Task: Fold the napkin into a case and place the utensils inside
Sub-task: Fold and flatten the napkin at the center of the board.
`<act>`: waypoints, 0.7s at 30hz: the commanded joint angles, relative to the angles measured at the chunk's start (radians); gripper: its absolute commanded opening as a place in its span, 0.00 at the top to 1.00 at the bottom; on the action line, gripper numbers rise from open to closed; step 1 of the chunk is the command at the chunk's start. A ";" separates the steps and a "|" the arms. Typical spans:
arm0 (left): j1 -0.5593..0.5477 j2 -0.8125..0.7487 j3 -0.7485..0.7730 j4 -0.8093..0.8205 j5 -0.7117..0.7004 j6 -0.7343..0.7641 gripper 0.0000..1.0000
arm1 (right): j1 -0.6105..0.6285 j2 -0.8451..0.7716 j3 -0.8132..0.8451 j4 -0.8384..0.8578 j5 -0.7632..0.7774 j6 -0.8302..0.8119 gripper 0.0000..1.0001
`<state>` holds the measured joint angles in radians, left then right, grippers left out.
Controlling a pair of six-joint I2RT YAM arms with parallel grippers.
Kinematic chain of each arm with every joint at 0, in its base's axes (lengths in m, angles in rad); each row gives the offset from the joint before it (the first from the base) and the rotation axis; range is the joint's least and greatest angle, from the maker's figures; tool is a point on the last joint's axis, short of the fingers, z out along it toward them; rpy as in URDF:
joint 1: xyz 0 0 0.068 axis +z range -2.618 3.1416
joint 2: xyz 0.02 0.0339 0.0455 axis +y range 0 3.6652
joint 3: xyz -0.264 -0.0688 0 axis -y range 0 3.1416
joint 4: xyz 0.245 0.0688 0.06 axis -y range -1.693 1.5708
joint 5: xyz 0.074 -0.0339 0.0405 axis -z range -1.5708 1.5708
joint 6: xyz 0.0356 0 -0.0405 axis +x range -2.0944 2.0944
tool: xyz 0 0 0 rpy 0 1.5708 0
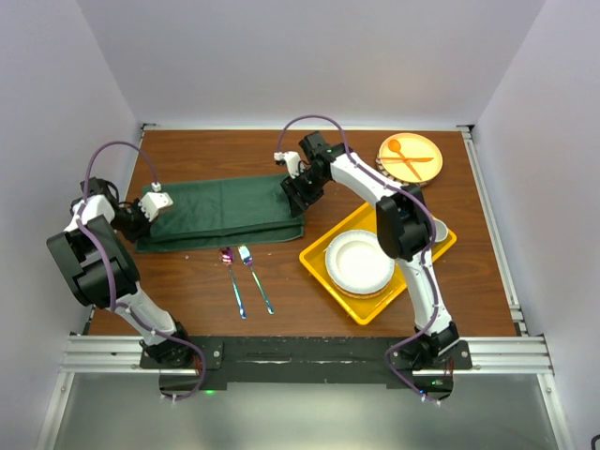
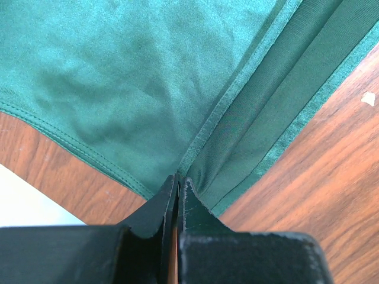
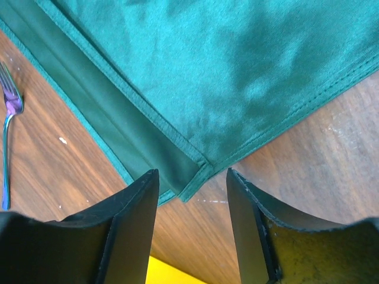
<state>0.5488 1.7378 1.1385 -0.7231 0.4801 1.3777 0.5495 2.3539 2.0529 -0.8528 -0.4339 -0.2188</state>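
The dark green napkin (image 1: 220, 214) lies folded in a long strip across the wooden table, its layered hems showing in both wrist views (image 2: 118, 77) (image 3: 237, 59). My left gripper (image 1: 148, 211) (image 2: 178, 177) is at its left end, shut on the cloth's edge where the hems meet. My right gripper (image 1: 298, 192) (image 3: 192, 171) hovers at the right end, open, with the napkin's corner between its fingers and untouched. Two iridescent utensils (image 1: 239, 279) lie side by side just in front of the napkin. The fork (image 3: 9, 100) shows in the right wrist view.
A yellow tray (image 1: 319, 255) holding stacked white plates (image 1: 358, 262) sits right of the napkin, under the right arm. An orange plate (image 1: 427, 148) with an orange spoon and fork is at the back right. White walls close in the table.
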 commanded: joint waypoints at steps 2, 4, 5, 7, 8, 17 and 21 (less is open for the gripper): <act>0.008 -0.014 0.012 0.010 0.038 0.014 1.00 | 0.001 0.033 0.001 0.023 0.011 0.029 0.50; 0.007 -0.012 0.014 0.013 0.038 0.012 1.00 | 0.001 0.033 -0.003 0.021 0.012 0.030 0.52; 0.008 -0.012 0.014 0.013 0.038 0.012 1.00 | 0.001 0.033 -0.008 0.020 0.012 0.030 0.52; 0.008 -0.006 0.017 0.013 0.037 0.007 0.99 | 0.001 0.030 -0.011 0.017 0.015 0.029 0.53; 0.008 -0.003 0.018 0.013 0.040 0.004 0.99 | 0.003 0.028 -0.016 0.015 0.015 0.029 0.54; 0.011 0.003 0.026 0.024 0.048 -0.034 1.00 | 0.001 -0.028 -0.022 0.026 -0.016 0.035 0.88; 0.020 0.037 0.098 0.033 0.080 -0.142 1.00 | 0.001 -0.044 -0.019 0.066 -0.009 0.047 1.00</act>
<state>0.5507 1.7443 1.1461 -0.7189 0.4938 1.3392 0.5495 2.3886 2.0361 -0.8402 -0.4370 -0.1909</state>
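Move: Right under the right hand's half-open fingers, only some 2 cm down, lies the napkin flap's right corner. From that hand, the yellow tray's middle is about 21 cm to the right and 9 cm back, the fork about 11 cm to the left and 15 cm back, and the spoon roughly 17 cm to the left and 15 cm back. From the left hand, that same corner lies about 39 cm to the right, level ahead and at about its height. Sinking about 2 cm nearly straight down onto the napkin flap's right corner, the right hand then stays low there while its half-open fingers shut completely and pinch the corner's hem. The left hand stays in place, its fingers still shut on the flap's left corner. ##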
